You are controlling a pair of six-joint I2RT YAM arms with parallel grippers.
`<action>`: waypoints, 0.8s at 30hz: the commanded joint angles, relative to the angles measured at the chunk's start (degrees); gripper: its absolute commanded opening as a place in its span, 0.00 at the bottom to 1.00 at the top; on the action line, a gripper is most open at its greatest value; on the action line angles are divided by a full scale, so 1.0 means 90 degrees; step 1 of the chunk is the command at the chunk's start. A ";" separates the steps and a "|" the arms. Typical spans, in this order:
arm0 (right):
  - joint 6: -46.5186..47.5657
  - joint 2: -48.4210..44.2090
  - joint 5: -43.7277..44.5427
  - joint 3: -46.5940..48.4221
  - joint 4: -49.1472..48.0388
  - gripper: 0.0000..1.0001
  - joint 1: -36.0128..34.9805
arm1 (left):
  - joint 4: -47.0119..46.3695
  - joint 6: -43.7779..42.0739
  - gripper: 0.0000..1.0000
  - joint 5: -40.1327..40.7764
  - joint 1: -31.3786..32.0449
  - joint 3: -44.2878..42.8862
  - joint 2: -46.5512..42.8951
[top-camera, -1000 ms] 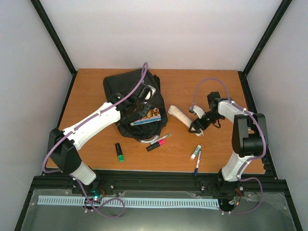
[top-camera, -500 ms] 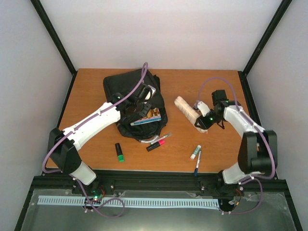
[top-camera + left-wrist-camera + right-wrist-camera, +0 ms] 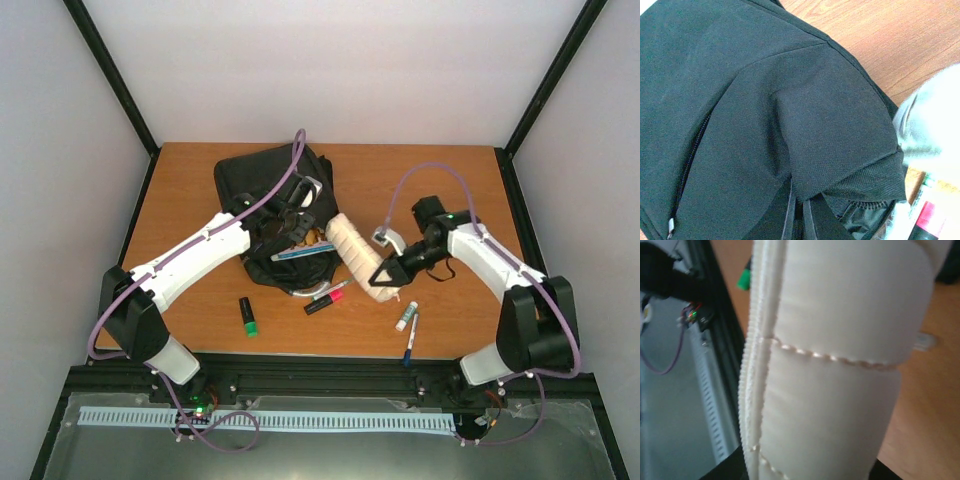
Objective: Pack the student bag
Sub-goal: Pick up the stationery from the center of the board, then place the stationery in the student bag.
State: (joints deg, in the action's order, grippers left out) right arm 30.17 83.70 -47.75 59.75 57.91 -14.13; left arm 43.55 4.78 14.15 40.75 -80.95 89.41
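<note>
The student bag is a black fabric backpack lying at the back left of the table, its mouth facing the front. My left gripper is shut on a fold of the bag's fabric at the opening; in the left wrist view the fingers pinch the black flap. A book shows inside the mouth. My right gripper is shut on one end of a white oblong pencil pouch, held off the table just right of the bag's mouth. The pouch fills the right wrist view.
A pink and black marker and a slim pen lie in front of the bag. A green highlighter sits at the front left. A white glue stick with a green label and a blue pen lie near the front edge.
My right gripper closed on the pouch, lifted it and swung it left and forward toward the bag's mouth. The left arm and the bag have stayed put.
</note>
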 commanded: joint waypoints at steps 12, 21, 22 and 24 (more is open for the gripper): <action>-0.0203 0.1325 -0.1740 0.0383 0.0312 0.26 -0.1350 | -0.0335 0.0163 0.01 0.0002 -0.0007 -0.0333 -0.0256; -0.0663 0.3009 -0.2572 0.1369 0.0205 0.25 -0.1345 | -0.0387 0.0152 0.01 0.0010 -0.0007 -0.0306 -0.0382; -0.0831 0.3165 -0.2712 0.1478 0.0108 0.25 -0.1349 | -0.0424 0.0153 0.01 -0.0010 -0.0009 -0.0284 -0.0389; -0.1183 0.3457 -0.2958 0.1756 -0.0109 0.25 -0.1350 | -0.0446 0.0158 0.01 -0.0065 -0.0007 -0.0266 -0.0383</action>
State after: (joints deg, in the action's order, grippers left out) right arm 24.99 111.26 -67.22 71.22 60.55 -26.02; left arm 43.35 4.97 14.92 40.75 -80.95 88.95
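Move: The open mouth of the black bag lies about 18 cm to the left of the right gripper, 6 cm farther out and some 7 cm lower; the book shows just inside it. The black-and-pink marker lies roughly 17 cm left and 4 cm back, about 12 cm below; the glue stick is 3 cm right, 8 cm back and 12 cm below. From the left gripper the mouth is some 5 cm back, 4 cm right and 12 cm lower. Keep the left gripper shut on the raised bag flap while the right, still pinching the cream pencil case near its trailing end, feeds it towards the mouth. Swing the right hand back and left first, about 5 cm each way, then go left and forward while sinking a few centimetres, tipping the case's leading end down some 30 degrees and under the flap. ##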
